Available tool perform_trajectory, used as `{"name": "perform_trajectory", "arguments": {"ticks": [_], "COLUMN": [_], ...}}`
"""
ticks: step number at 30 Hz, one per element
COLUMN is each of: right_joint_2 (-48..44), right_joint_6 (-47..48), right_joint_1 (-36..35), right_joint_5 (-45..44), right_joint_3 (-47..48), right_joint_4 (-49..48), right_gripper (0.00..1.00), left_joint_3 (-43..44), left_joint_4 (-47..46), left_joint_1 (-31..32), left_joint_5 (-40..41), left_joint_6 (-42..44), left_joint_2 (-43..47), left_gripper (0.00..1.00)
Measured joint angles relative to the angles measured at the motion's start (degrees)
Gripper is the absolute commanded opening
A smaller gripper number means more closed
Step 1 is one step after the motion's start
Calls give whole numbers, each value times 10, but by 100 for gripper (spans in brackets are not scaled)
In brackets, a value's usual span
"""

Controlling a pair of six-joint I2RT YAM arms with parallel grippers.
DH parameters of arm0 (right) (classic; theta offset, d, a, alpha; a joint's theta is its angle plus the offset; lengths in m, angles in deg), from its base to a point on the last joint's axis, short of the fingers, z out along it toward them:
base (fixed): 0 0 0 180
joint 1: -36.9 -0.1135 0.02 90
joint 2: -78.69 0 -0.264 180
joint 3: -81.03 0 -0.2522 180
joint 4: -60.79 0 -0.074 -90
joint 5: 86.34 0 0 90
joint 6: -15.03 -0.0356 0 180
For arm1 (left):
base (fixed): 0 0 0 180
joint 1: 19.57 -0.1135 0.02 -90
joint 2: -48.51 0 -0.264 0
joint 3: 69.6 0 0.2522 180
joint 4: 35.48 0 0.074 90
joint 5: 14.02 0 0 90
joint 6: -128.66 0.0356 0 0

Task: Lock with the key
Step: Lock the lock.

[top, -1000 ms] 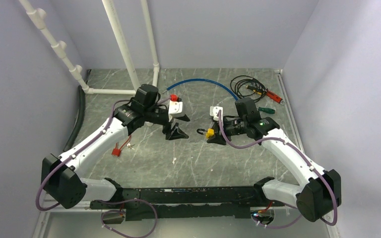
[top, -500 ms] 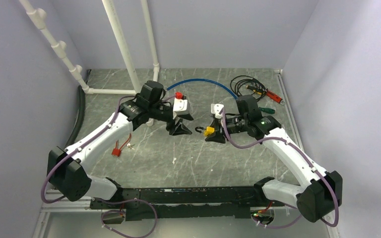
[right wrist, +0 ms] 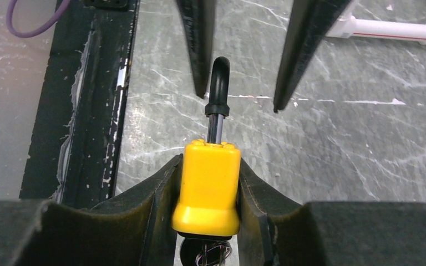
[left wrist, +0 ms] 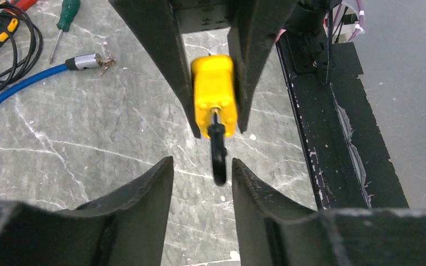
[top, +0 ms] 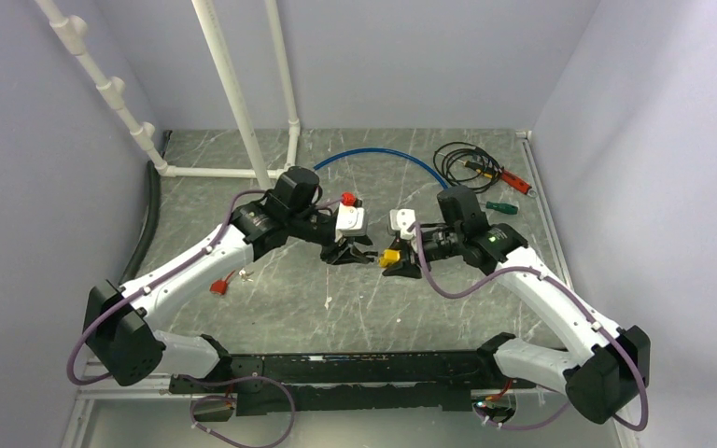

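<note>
A yellow padlock hangs in the air over the middle of the table, and my right gripper is shut on its body. In the right wrist view the lock fills the jaws of that gripper. Its black shackle points away, towards the other arm. A dark key head with a wire ring sticks out under the lock. My left gripper is open, its tips either side of the shackle end, which lies closer to the right finger; no touch shows.
A red tag with small keys lies on the table at the left. At the back are a blue hose, a black cable coil, a green screwdriver and white pipes. A black rail runs along the near edge.
My left arm has swung right until its jaws reach the shackle, and the jaws have narrowed. The right arm has edged left with the lock still in its grip.
</note>
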Motion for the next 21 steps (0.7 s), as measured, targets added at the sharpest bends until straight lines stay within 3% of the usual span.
{"name": "perform_trajectory", "arguments": {"ticks": [7,21], "right_joint_2": [17,21], "right_joint_6": [14,-9], "right_joint_1": [-19,-22], "right_joint_5": [-14,-18], "right_joint_3": [19,16], "right_joint_4": [16,3], "right_gripper": [0,0], "left_joint_3": [-3,-16], "left_joint_4": [-1,0], "left_joint_1": [2,2], "left_joint_5": [9,4], "left_joint_6": [-5,-18], "left_joint_2": [11,32], "left_gripper": [28,8]}}
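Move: Just at the left fingertips, the yellow lock's black shackle lies about 1 cm back, 1 cm right and 1 cm above the hand point. The lock's yellow body, held in the right gripper, sits some 5 cm to the left hand's right, 1 cm back and 3 cm higher. From the right hand the shackle is about 5 cm to its left, level in depth and 2 cm lower. Closing on the shackle's bend from both sides, the left fingers go from about half open to nearly shut and begin to pinch its black end. Meanwhile the left hand shifts roughly 1 cm back, with a little leftward and upward drift. The right hand keeps its grip on the yellow body, easing about 1 cm left, towards the left hand. ##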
